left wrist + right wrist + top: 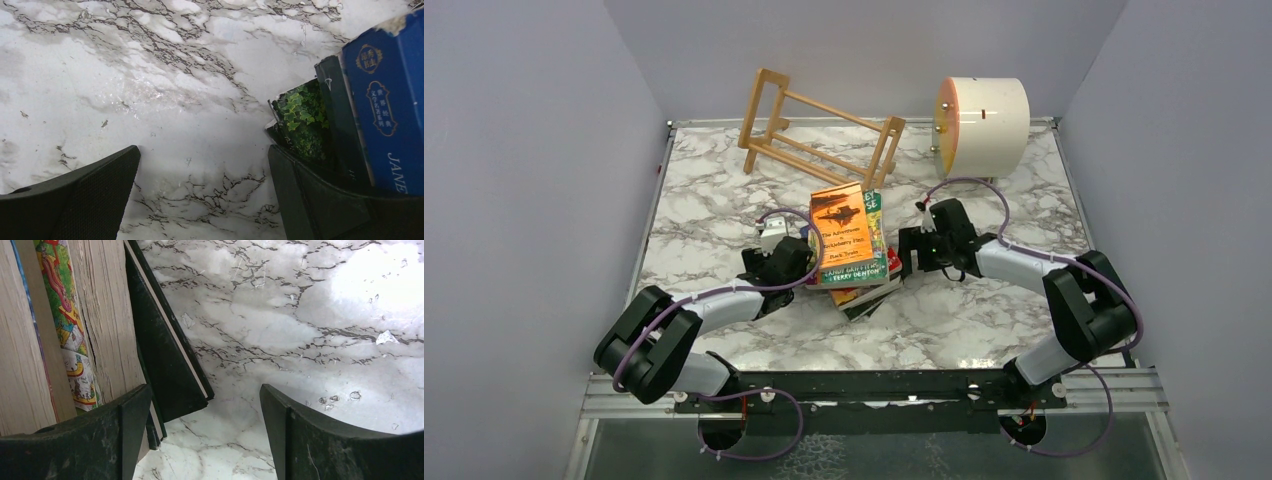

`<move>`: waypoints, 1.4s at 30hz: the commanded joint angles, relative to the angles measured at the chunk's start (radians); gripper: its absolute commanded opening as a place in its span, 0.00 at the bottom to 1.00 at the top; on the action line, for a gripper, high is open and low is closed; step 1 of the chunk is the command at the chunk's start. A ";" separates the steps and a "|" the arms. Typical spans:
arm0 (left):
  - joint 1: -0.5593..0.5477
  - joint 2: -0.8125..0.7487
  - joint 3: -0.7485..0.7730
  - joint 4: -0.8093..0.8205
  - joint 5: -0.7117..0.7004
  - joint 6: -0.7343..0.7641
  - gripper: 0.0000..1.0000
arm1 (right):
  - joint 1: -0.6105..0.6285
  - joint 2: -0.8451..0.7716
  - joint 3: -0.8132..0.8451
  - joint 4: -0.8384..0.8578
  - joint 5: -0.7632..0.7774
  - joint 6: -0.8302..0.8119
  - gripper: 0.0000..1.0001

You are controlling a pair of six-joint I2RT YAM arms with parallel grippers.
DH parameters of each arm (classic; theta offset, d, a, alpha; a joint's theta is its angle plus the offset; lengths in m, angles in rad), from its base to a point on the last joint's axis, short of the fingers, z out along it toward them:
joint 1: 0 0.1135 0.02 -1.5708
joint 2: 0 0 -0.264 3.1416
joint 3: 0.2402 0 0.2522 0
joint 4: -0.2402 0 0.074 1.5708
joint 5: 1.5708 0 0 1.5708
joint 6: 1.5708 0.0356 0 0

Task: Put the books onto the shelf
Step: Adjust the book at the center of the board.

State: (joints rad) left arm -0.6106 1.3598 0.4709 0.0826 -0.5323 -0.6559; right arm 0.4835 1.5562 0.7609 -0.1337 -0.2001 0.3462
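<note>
The books (849,245) lie in a loose stack in the middle of the marble table, an orange cover on top. The shelf (819,130), a light-wood rack, sits tilted at the back. My left gripper (792,262) is at the stack's left side and open. In the left wrist view only marble lies between its fingers (202,185), with a blue spine (387,110) and an ivy-green cover (302,125) beside the right finger. My right gripper (914,255) is open at the stack's right side. Its left finger (100,440) rests by the page edges (105,315), and a black cover's (165,355) corner pokes into the gap.
A cream cylindrical drum (982,125) lies on its side at the back right. Grey walls close in the table (714,200) on three sides. The arm bases stand on a black rail (874,385) at the near edge.
</note>
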 commanded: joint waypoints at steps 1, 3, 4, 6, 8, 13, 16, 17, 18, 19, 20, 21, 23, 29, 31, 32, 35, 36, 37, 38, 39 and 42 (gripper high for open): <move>-0.005 -0.016 -0.006 0.014 0.017 -0.007 0.99 | 0.037 -0.025 -0.007 -0.021 -0.006 0.048 0.80; -0.004 -0.016 -0.006 0.013 0.018 -0.007 0.99 | 0.036 -0.028 0.006 -0.037 0.027 0.059 0.80; -0.004 -0.017 -0.006 0.013 0.018 -0.006 0.99 | 0.036 -0.031 0.013 -0.043 0.044 0.063 0.80; -0.004 -0.017 -0.005 0.013 0.018 -0.004 0.99 | 0.036 -0.040 0.024 -0.053 0.074 0.078 0.81; -0.004 -0.017 -0.004 0.011 0.018 -0.004 0.99 | 0.035 -0.047 0.039 -0.069 0.113 0.097 0.81; -0.004 -0.021 -0.006 0.009 0.020 -0.004 0.99 | -0.001 -0.068 0.063 -0.109 0.196 0.145 0.80; -0.003 -0.022 -0.006 0.009 0.019 -0.002 0.99 | -0.039 -0.090 0.062 -0.110 0.216 0.151 0.77; -0.003 -0.023 -0.008 0.009 0.019 -0.003 0.99 | -0.049 -0.096 0.064 -0.111 0.240 0.146 0.76; -0.003 -0.024 -0.009 0.010 0.021 -0.004 0.99 | -0.056 -0.096 0.071 -0.119 0.254 0.137 0.74; -0.003 -0.023 -0.009 0.012 0.021 -0.005 0.99 | -0.062 -0.095 0.079 -0.125 0.261 0.129 0.73; -0.003 -0.023 -0.009 0.013 0.023 -0.004 0.99 | -0.066 -0.095 0.084 -0.128 0.256 0.118 0.70; -0.003 -0.022 -0.009 0.014 0.023 -0.004 0.99 | -0.071 -0.096 0.088 -0.129 0.250 0.111 0.68; -0.004 -0.019 -0.009 0.015 0.023 -0.004 0.99 | -0.075 -0.101 0.091 -0.122 0.227 0.102 0.60; -0.003 -0.015 -0.007 0.020 0.026 -0.005 0.99 | -0.075 -0.112 0.072 -0.079 0.114 0.104 0.24; -0.003 -0.011 -0.006 0.020 0.028 -0.005 0.99 | -0.075 -0.102 0.062 -0.061 0.073 0.103 0.15; -0.003 -0.009 -0.007 0.021 0.028 -0.005 0.99 | -0.075 -0.095 0.054 -0.048 0.053 0.104 0.12; -0.003 -0.006 -0.007 0.025 0.027 -0.005 0.99 | -0.075 -0.074 0.028 -0.001 0.004 0.105 0.06; -0.003 -0.003 -0.006 0.026 0.027 -0.005 0.99 | -0.075 -0.064 0.021 0.011 -0.010 0.104 0.04; -0.003 -0.002 -0.005 0.026 0.028 -0.004 0.99 | -0.076 -0.053 0.019 0.019 -0.025 0.103 0.02; -0.003 0.000 -0.003 0.026 0.028 -0.004 0.99 | -0.076 -0.042 0.017 0.028 -0.038 0.101 0.01; -0.003 0.002 -0.003 0.026 0.028 -0.004 0.99 | -0.075 -0.034 0.015 0.038 -0.050 0.101 0.01; -0.003 0.004 -0.002 0.026 0.028 -0.005 0.99 | -0.076 -0.013 0.005 0.069 -0.076 0.100 0.01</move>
State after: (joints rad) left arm -0.6098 1.3594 0.4706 0.0830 -0.5331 -0.6567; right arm 0.4099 1.5135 0.7856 -0.1448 -0.1974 0.4549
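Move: The right hand stands low against the book stack's right side with its fingers wide open. The stack's middle is about 10 cm to its left, 3 cm ahead and 4 cm above. The wooden shelf lies some 24 cm ahead and 17 cm left, and the white drum about 22 cm ahead and 14 cm right, both around 8 cm higher. From the left hand the stack is about 13 cm right and 1 cm ahead, 4 cm above. The right hand's near finger comes free of the stack's right side. The hand swings right and forward, rising about 3.5 cm and turning some 15 degrees clockwise. Out there the fingers close fully on nothing; the hand then turns partly back and comes left about 3 cm towards the stack, slightly back and down, stopping just short of its right side. ##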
